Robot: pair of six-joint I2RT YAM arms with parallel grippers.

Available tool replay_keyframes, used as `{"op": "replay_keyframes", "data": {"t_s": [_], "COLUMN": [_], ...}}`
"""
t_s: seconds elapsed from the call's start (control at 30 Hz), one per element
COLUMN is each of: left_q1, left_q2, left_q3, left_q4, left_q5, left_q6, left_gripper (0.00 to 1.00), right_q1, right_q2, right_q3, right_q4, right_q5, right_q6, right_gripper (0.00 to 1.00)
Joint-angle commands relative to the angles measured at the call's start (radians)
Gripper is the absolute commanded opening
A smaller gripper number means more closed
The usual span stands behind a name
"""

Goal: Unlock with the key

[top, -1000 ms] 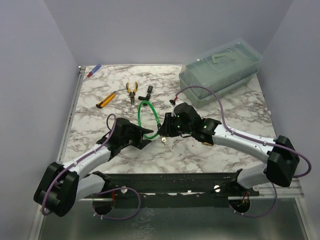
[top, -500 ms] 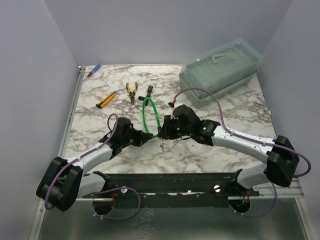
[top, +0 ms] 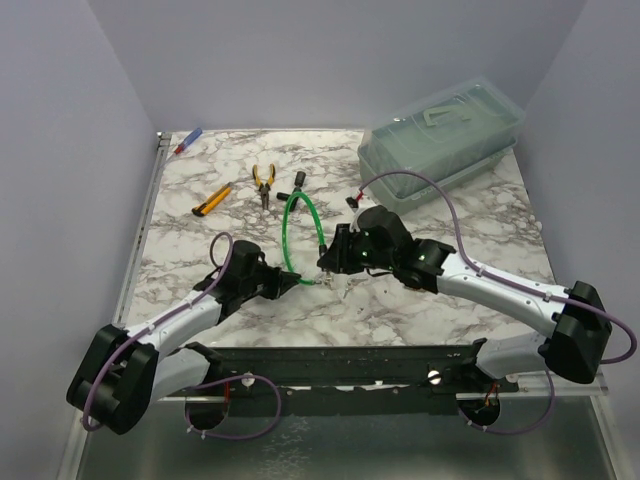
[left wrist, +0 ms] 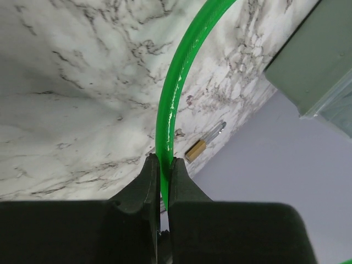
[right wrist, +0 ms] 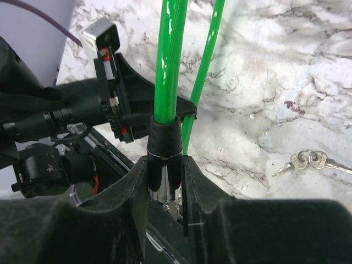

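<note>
A green cable arcs up over the marble table. Its black and chrome lock head sits between the fingers of my right gripper, which is shut on it near the table's middle. My left gripper is shut on the thin green cable just to the left; in the right wrist view its tips pinch the cable beside the lock head. The key, small and silver on a ring with another, lies flat on the marble, apart from both grippers.
Orange-handled pliers, a black L-shaped tool, a yellow utility knife and a marker lie at the back left. A clear lidded box stands at the back right. A black rail runs along the near edge.
My left gripper has moved down and closed on the green cable. The cable loop has risen and narrowed. My right gripper has shifted slightly right, keeping the lock head.
</note>
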Motion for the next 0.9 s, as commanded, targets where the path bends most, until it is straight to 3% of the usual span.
{"op": "replay_keyframes", "data": {"t_s": [0.0,0.27,0.63,0.87], "left_q1": [-0.005,-0.003,0.0,0.006], "left_q2": [-0.059,-0.1,-0.209,-0.177], "left_q3": [-0.003,0.035,0.214,0.345], "left_q4": [-0.084,-0.185,-0.452,-0.591], "left_q5": [-0.076,-0.144,-0.359,-0.455], "left_q6": [0.019,0.096,0.45,0.699], "left_gripper": [0.0,0.0,0.0,0.0], "right_q1": [0.001,0.001,0.0,-0.005], "right_q2": [-0.038,-0.046,-0.041,-0.004], "right_q3": [-0.008,-0.016,-0.018,-0.011], "right_q4": [0.005,-0.002,-0.016,-0.062], "right_q5": [0.0,0.006,0.029,0.105], "right_q6": [0.004,0.003,0.001,0.054], "right_gripper": [0.01,0.01,0.0,0.0]}}
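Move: The left hand has the green cable pinched a few centimetres from its metal tip. From it, the lock head lies about 6 cm to the right, 2 cm back and 7 cm higher. The keys lie on the table some 11 cm right, 4 cm ahead and 7 cm below; the brass padlock is about 25 cm right, 8 cm ahead and 7 cm below. The right hand already grips the lock head, whose middle is directly under its finger pads by 2 cm. Leftward, away from the lock head, the left hand draws the pinched green cable about 7 cm, first dipping slightly and easing back, then climbing strongly to end some 4 cm higher. It rolls about 30 degrees with its left side rising and its fingertips swinging upward, fingers staying shut on the cable. The right hand keeps its grip on the lock head and holds nearly still after rising about 1 cm. ##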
